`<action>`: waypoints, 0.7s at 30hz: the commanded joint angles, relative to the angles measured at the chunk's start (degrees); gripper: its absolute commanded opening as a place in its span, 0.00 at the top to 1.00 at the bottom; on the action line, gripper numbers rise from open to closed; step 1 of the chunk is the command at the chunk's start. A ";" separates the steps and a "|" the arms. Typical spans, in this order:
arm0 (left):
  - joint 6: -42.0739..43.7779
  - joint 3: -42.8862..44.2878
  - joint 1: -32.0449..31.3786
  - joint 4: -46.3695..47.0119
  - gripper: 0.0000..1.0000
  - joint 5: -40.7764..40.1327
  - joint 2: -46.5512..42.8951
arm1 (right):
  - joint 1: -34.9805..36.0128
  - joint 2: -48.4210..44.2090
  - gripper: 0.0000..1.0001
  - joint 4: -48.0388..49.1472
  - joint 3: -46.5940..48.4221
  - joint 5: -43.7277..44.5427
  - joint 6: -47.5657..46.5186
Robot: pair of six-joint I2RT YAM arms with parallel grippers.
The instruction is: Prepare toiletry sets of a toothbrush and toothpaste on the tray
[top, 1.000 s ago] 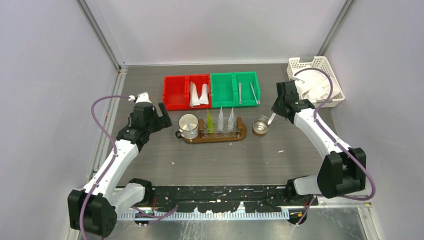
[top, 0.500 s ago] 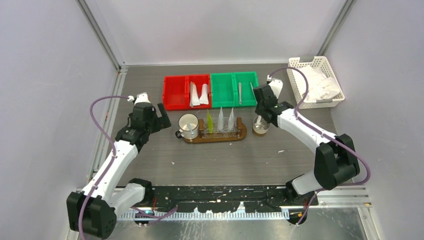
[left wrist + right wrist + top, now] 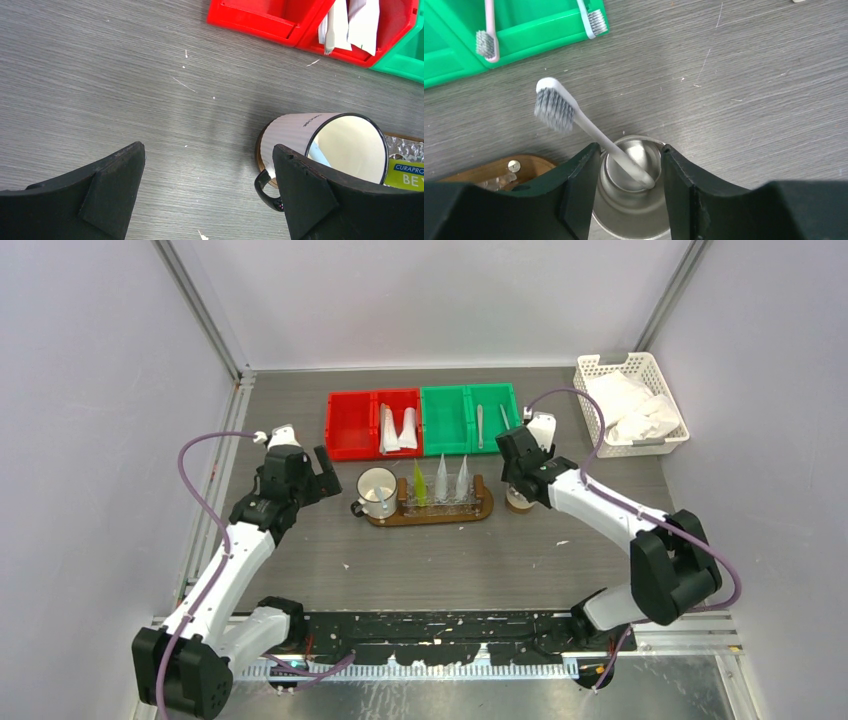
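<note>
A white toothbrush (image 3: 589,127) leans in the metal cup (image 3: 629,215), bristles up, handle end on the cup's bottom. My right gripper (image 3: 630,155) hovers over that cup (image 3: 518,502) with its jaws open on either side of the handle, not squeezing it. The brown tray (image 3: 430,512) holds a yellow-green toothpaste tube (image 3: 420,483), two whitish tubes (image 3: 441,478) and a white mug (image 3: 377,490). The metal cup stands on the table just right of the tray. My left gripper (image 3: 209,165) is open and empty over bare table, left of the mug (image 3: 300,135).
The right one of two red bins (image 3: 375,425) holds white tubes (image 3: 350,22). Green bins (image 3: 470,418) beside them hold more toothbrushes (image 3: 486,40). A white basket (image 3: 632,405) of white cloth sits at the back right.
My right arm swung left from beside the basket to over the metal cup, carrying the toothbrush. Its jaws have opened and the brush now rests in the cup. The left arm stayed still.
</note>
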 commanded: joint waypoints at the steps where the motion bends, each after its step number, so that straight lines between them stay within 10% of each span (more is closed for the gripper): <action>1: -0.15 2.05 -0.21 0.22 0.00 -1.01 -1.17 | 0.66 -6.75 0.46 -1.00 0.00 1.85 0.05; 21: 0.62 4.33 -0.20 -2.97 0.00 -3.30 -0.53 | -6.28 -15.53 0.51 -14.72 1.12 -11.23 3.34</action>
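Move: The just-freed toothbrush still stands between the right hand's half-open fingers, its middle about 2 cm ahead, 1 cm left and 2 cm below. The steel cup's middle is roughly 1 cm back and 6 cm below. The toothpaste tray lies some 17 cm left and 2 cm back, the green box about 15 cm ahead and 9 cm left, both around 8 cm below. From the left hand, the toothbrush is about 34 cm right, 7 cm ahead and 7 cm below. Half-open, the right hand lifts clear of cup and toothbrush about 9 cm, drawing back, then sinks some 4. ##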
